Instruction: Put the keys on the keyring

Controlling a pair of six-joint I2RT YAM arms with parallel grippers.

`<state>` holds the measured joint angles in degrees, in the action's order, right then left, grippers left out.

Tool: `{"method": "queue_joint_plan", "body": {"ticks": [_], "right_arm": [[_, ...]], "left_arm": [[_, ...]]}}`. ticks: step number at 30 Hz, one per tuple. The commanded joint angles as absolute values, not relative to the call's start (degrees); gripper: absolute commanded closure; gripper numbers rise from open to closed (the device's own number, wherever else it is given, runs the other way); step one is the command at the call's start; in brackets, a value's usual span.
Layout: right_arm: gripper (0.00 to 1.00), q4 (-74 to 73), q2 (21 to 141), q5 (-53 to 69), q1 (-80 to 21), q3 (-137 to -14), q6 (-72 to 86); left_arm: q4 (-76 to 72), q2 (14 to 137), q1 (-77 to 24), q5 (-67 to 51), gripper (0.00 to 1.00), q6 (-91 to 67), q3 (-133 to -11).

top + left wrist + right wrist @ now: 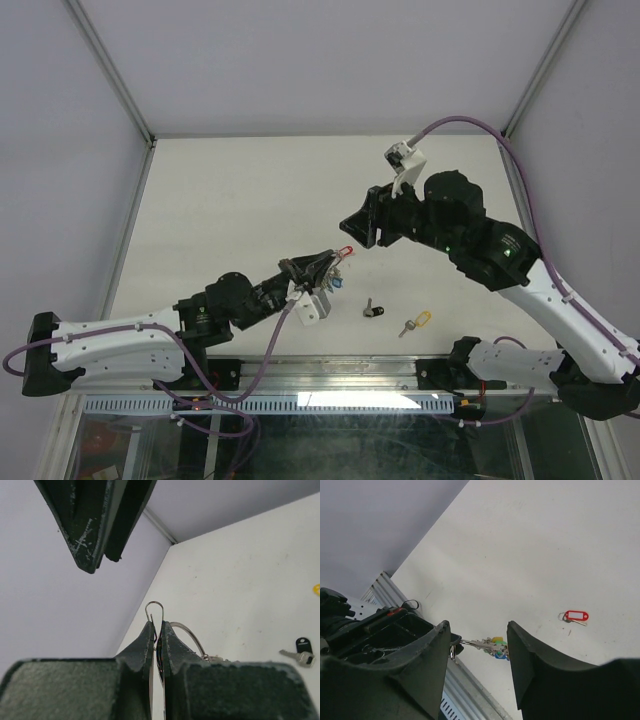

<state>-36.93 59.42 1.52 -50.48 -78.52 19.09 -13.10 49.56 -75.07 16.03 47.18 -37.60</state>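
My left gripper is shut on the thin silver keyring, whose wire loops stick out past the fingertips. A bunch of keys with yellow, green and blue heads hangs from the ring. My right gripper hovers just beyond the left one, open, with nothing between its fingers; the bunch shows through the gap. A black-headed key and a yellow-headed key lie loose on the table.
A red key tag with its own small ring lies on the white table under the grippers. The metal rail runs along the near edge. White walls close in the back and both sides.
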Motion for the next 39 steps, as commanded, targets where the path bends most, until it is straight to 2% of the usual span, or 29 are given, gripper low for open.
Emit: {"method": "queue_joint_plan", "body": {"ticks": [1,5,18,23,27,28,37,39], "right_arm": [[0.50,-45.29,61.42,5.98,-50.36,-84.42,22.55],[0.58,-47.29,62.22,9.54,-50.38,-86.14,22.81],[0.60,-46.77,63.86,14.72,-50.40,-84.70,23.21],[0.72,-46.06,64.33,15.45,-50.43,-84.55,23.26],[0.98,-45.67,64.13,15.76,-50.44,-84.47,23.12],[1.00,-45.50,63.93,15.85,-50.49,-84.46,23.04],[1.00,-44.60,62.86,17.92,-50.41,-84.46,22.70],[1.00,-44.38,62.82,18.49,-50.45,-84.37,22.76]], "left_arm": [[-20.84,49.52,-75.60,13.87,1.00,34.56,-41.11],[-21.74,50.03,-75.59,14.07,1.00,31.12,-41.42],[-19.07,50.86,-75.61,15.17,1.00,32.11,-42.95],[-18.90,51.06,-75.60,15.08,1.00,32.51,-43.03],[-18.64,51.23,-75.63,15.43,1.00,32.86,-43.18],[-18.57,51.24,-75.63,15.60,1.00,32.95,-43.18],[-18.19,51.38,-75.64,17.36,1.00,33.13,-43.08],[-18.20,51.36,-75.63,17.58,0.97,33.20,-43.07]]}}
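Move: Close in front of the left fingertips, the held keyring's protruding end lies about 4 cm back, 3 cm left and 4 cm below the right hand; from the left hand it is some 1 cm forward and 2 cm right. The coloured keys hang about 5 cm back, 4 cm left and 10 cm below the right hand. On the table, roughly 35 cm below it, lie the red-tag key, 9 cm forward and 3 cm left, and the black-fob key, 5 cm back and 3 cm right. Bringing its half-open fingers back about 4 cm, down and a little left onto the protruding keyring end, the right hand tips down about 15 degrees and turns slightly counter-clockwise, then shuts, pinching the wire just beyond the left fingertips. The left hand keeps its grip on the keyring, rolling some 15 degrees about its fingers and easing a centimetre or so to the right. ##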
